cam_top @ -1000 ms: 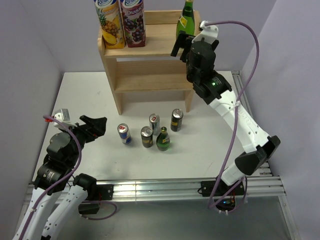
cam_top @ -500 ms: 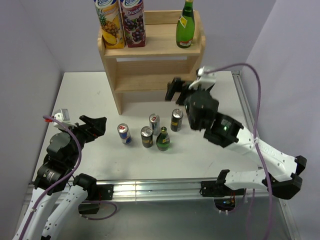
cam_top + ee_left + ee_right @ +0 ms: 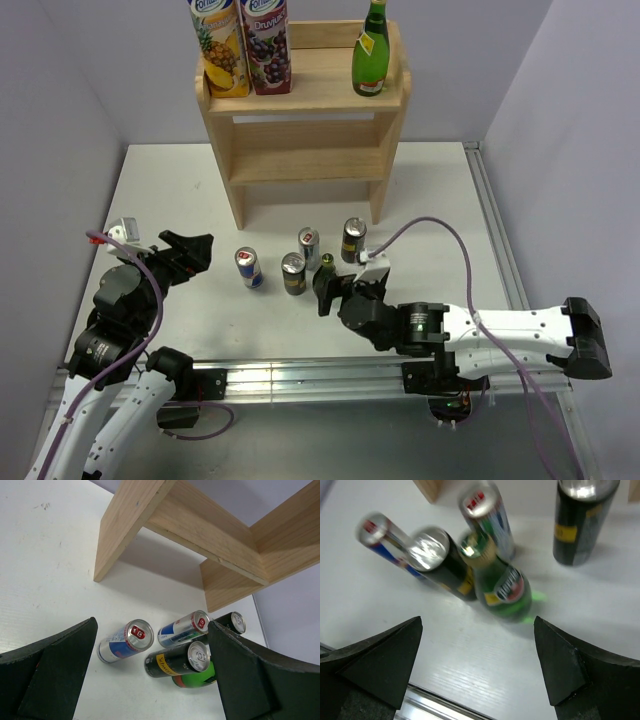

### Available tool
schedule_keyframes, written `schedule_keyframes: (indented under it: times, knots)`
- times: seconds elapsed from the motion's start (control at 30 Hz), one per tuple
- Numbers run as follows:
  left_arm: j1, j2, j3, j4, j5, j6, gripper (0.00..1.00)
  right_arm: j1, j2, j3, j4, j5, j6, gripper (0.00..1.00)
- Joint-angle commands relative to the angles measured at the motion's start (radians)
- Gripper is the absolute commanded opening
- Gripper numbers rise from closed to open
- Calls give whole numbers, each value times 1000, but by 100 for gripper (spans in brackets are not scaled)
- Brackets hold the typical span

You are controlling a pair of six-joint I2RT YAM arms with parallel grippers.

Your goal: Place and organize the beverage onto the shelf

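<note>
The light-wood shelf stands at the back of the table, with two juice cartons and a tall green bottle on its top board. On the table in front stand a blue can, a slim silver can, two black cans and a small green bottle. My right gripper is open, low on the near side of that bottle, with empty jaws. My left gripper is open and empty, left of the blue can.
The shelf's lower board carries nothing. An aluminium rail runs along the table's near edge, right behind my right gripper. Purple walls close in the back and both sides. In the left wrist view the shelf's side panel rises beyond the cans.
My right arm left the tall green bottle on the shelf's top board and swung down to the near side of the cans. The left arm has not moved.
</note>
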Motion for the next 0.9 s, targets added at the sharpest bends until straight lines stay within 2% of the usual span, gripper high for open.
schedule_keyframes:
  times: [0.0,0.3,0.57,0.87]
  knots:
    - [-3,0,-1,24,-1,10,99,-2,2,-84,100,-2,172,100]
    - [-3,0,-1,24,-4,10,99,-29,206,-164,295,-31,169,100]
    - [-5,6,-2,25,7,13,99,-210,245,-235,479,-109,97,100]
    - [-3,1,-4,30,8,13,99,-264,395,-195,593,-137,57,100]
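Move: The green bottle stands about 10 cm ahead of the right gripper, some 3 cm to its left, its middle about 12 cm below. A black can stands 7 cm left of the bottle and 1 cm farther out; a silver-blue can 3 cm left of the bottle and 7 cm beyond; another black can 6 cm right of the bottle and 9 cm beyond. From the left gripper the bottle lies roughly 8 cm ahead, 23 cm right and 20 cm below. Sink the open right gripper steeply, about 10 cm, on the near side of the green bottle, then reach forward some 6 cm at that low height so the bottle comes in between the spread fingers. Tip the fingers a little further down and turn the hand about 10 degrees clockwise; keep the fingers wide open. ##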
